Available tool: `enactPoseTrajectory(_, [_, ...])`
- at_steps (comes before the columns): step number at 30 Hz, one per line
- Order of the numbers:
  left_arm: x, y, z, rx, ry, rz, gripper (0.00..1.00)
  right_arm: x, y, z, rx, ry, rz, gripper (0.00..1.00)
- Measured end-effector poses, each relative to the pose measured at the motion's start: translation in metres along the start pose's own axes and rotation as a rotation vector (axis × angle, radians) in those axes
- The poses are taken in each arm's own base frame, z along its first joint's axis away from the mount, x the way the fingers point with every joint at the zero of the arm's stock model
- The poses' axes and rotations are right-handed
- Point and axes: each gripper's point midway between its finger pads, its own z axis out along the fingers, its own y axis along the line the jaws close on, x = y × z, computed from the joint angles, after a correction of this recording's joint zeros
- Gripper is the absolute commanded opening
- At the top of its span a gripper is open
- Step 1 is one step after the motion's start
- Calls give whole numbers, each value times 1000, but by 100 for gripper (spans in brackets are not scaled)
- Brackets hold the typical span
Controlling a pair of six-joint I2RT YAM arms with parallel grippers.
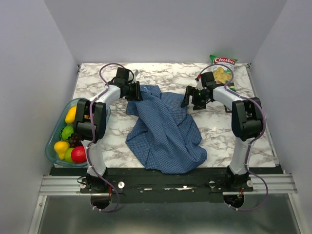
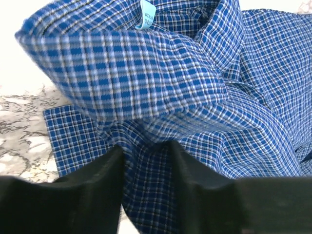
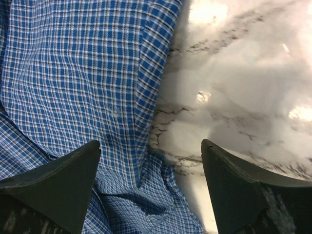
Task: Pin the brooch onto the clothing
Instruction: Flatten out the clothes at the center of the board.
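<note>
The clothing (image 1: 165,129), a blue checked shirt, lies crumpled across the middle of the marble table (image 1: 222,139). At its far left corner, by the collar, my left gripper (image 1: 137,92) is down on the cloth. In the left wrist view its jaws (image 2: 145,148) are closing around a raised fold of the shirt (image 2: 146,78) just below the collar and the light-blue neck label (image 2: 147,13). My right gripper (image 1: 191,100) hangs at the shirt's far right edge. It (image 3: 151,144) stands open over the shirt's edge (image 3: 73,73) and bare marble. The brooch is out of view.
A teal bowl (image 1: 52,141) of fruit sits at the table's left edge, beside the left arm. A green chips bag (image 1: 223,68) lies at the far right, behind the right arm. Walls enclose the table on three sides.
</note>
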Motion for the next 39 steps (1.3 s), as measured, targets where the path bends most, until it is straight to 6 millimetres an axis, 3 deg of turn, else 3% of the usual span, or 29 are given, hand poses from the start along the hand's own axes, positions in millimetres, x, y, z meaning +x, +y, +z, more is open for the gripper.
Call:
enactPoseTrajectory(2, [2,0,2,5,6,-8,14,0,2,4,-15,8,-3,84])
enactPoseTrajectory(3, [2,-1,2,9,7,-10,10,-1,2,6,-23,11,-4,68])
enactPoseTrajectory(5, [2,-2,2,17,6,-13,6,-1,4,11,-41,17,-9,55])
enactPoseTrajectory(6, [1,-3,2,20,5,-15,1,-1,5,13,-50,19,-7,44])
enactPoseTrajectory(8, [1,-3,2,23,4,-14,0,-1,7,17,-73,25,-9,24])
enactPoseTrajectory(9, [1,-4,2,26,5,-16,0,0,8,19,-85,30,-5,1])
enactPoseTrajectory(15, [-7,-6,-5,24,-25,7,0,-2,12,18,-113,29,-6,0])
enactPoseTrajectory(19, [-21,-11,-27,6,-85,55,0,-13,19,-12,-122,-34,-26,1])
enactPoseTrajectory(22, [-40,-18,-53,-8,-160,115,0,-31,35,-58,-122,-144,-74,0])
enactPoseTrajectory(27, [-58,-23,-92,-58,-261,186,0,-61,75,-169,-126,-418,-186,0])
enactPoseTrajectory(30, [-64,-24,-118,-93,-326,219,0,-61,90,-227,-121,-550,-227,0])
enactPoseTrajectory(33, [-70,-23,-139,-137,-379,245,0,-54,105,-266,-132,-633,-260,1])
enactPoseTrajectory(36, [-77,-16,-146,-181,-406,259,0,-43,122,-273,-148,-646,-292,0])
enactPoseTrajectory(39, [-77,12,-140,-260,-377,230,0,-26,141,-249,-167,-587,-327,2])
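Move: The left hand's half-closed fingers already straddle the gathered upper-left fold of the clothes, practically at its finger pads and 1 cm below. The right hand's open fingers stand over the upper-right edge of the clothes, about 2 cm to its left, 1 cm ahead and 2 cm below. From that hand the chips bag lies some 15 cm ahead and 20 cm right. The fruit bin sits roughly 27 cm left of the left hand and 20 cm back. Slightly down and about 2 cm left, the right hand eases onto the edge of the clothes and pinches it, while the left hand finishes closing on its fold almost in place. Both then rise with the clothes held: the right fast, nearly 30 cm, drawing back towards the base, its fingers tipping up some 40 degrees; the left about half as high, swinging left towards the bin's side, tipping up too. ##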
